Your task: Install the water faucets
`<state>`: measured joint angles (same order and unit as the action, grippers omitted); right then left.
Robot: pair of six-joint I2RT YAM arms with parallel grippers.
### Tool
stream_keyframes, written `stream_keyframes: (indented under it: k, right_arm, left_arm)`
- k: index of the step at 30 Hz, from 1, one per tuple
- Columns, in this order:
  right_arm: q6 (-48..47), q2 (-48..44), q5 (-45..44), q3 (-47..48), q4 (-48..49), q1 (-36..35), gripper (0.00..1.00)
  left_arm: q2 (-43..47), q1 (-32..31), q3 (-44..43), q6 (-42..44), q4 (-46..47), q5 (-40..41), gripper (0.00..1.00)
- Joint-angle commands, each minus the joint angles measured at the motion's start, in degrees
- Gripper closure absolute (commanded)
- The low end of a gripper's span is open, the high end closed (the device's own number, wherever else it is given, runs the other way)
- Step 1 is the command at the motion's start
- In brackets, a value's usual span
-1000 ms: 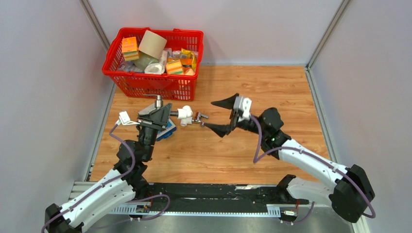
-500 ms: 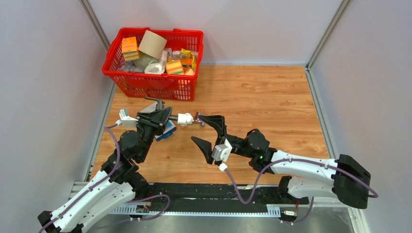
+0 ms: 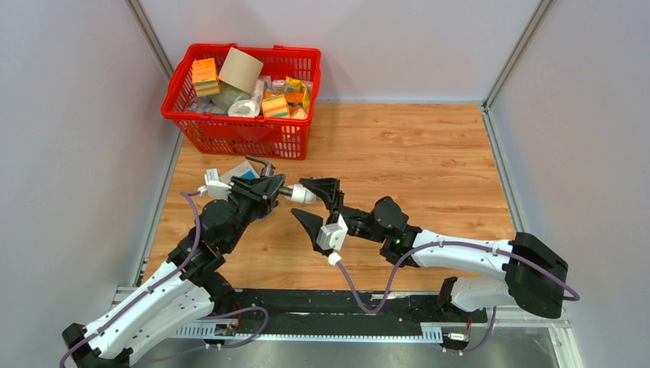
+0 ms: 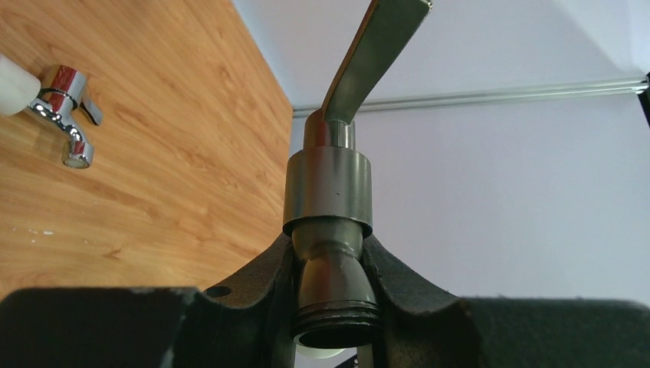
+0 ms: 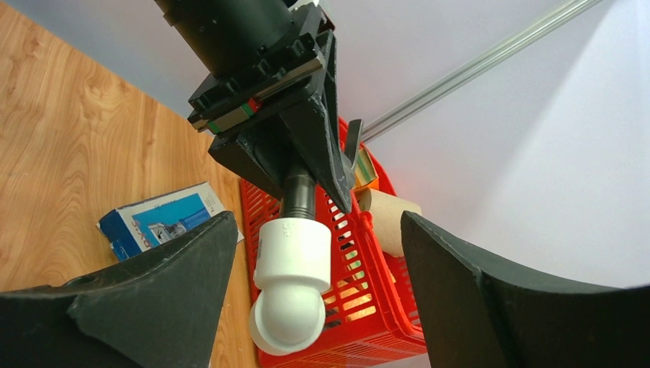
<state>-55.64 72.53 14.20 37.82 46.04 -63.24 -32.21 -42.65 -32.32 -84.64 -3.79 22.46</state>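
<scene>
My left gripper (image 3: 267, 187) is shut on the dark grey water faucet (image 4: 328, 188), its lever handle (image 4: 375, 46) pointing away. A white elbow fitting (image 5: 291, 284) sits on the faucet's threaded end and points toward the right arm. My right gripper (image 5: 318, 230) stands open, one finger (image 5: 153, 299) on each side of that elbow without touching it. In the top view the elbow (image 3: 302, 195) lies between the right gripper's (image 3: 298, 198) fingertips. The chrome water faucet (image 4: 67, 115) lies on the wooden table with its own white fitting (image 4: 11, 84); the top view hides it.
A red basket (image 3: 230, 134) full of several packets and a cardboard roll stands at the back left. A flat blue-and-white box (image 5: 157, 218) lies on the table under the left gripper. Grey walls close in both sides.
The right arm has swung down and left, rolling its wrist, and brought its open jaws around the white elbow. The left arm has turned the held faucet toward the right arm.
</scene>
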Motion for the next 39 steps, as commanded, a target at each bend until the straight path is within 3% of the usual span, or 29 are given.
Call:
stream_keyframes:
  k: [1,15,19,23,27,31,35,39]
  right_arm:
    - [0.1,1.3,1.3,2.4,-1.0,0.3,0.19]
    - [1.7,2.7,-0.3,3.1,-4.0,1.6,0.30]
    - [2.5,3.1,-0.6,3.1,-3.1,1.7,0.40]
    - [5.6,3.1,-1.0,3.5,-3.0,2.1,0.62]
    - [14.4,2.3,3.1,8.1,-9.7,3.7,1.00]
    - [24.9,0.8,11.3,10.5,-13.6,6.1,1.00]
    - [45.0,0.0,24.0,12.1,-9.5,11.7,1.00]
    - [60.3,0.1,30.0,13.5,-5.1,15.5,1.00]
  left_arm:
    - [-0.4,0.0,-3.1,-2.2,5.5,-3.3,1.00]
    - [-0.3,0.0,-3.2,-0.9,7.5,-4.6,1.00]
    - [-0.2,0.0,-3.2,0.1,7.9,-4.8,1.00]
    - [0.0,0.0,-2.2,1.2,10.0,-5.1,1.00]
    - [0.0,0.0,-0.6,7.6,15.9,-6.2,1.00]
    - [1.2,0.0,4.4,14.9,29.0,-6.9,1.00]
    - [2.1,0.0,7.6,31.1,40.9,-10.8,1.00]
    - [2.3,0.0,10.5,47.9,51.6,-18.9,1.00]
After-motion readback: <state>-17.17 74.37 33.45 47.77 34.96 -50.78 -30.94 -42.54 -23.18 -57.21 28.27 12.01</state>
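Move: The white elbow, on the pipe end of the dark faucet that my left fingers hold, lies about 2 cm ahead, 2 cm left and 2 cm below my open right hand. From my left hand it is roughly 5 cm right, 1 cm back and level. The dark faucet's body sits some 7 cm left and 3 cm ahead of my right hand, 2 cm lower. On the table, about 26 cm below that hand, the chrome faucet lies 18 cm straight ahead, and the blue box level with it, 16 cm left. I sink my right hand about 3 cm, easing forward 2 cm, and close its fingers around the white elbow, while my left hand brings the faucet a centimetre right to meet it. Gripping both, I lift and counter-twist: my right hand rolls some 35 degrees, its forward side going down, as my left rises about 4 cm and tips its fingers up some 30 degrees. ##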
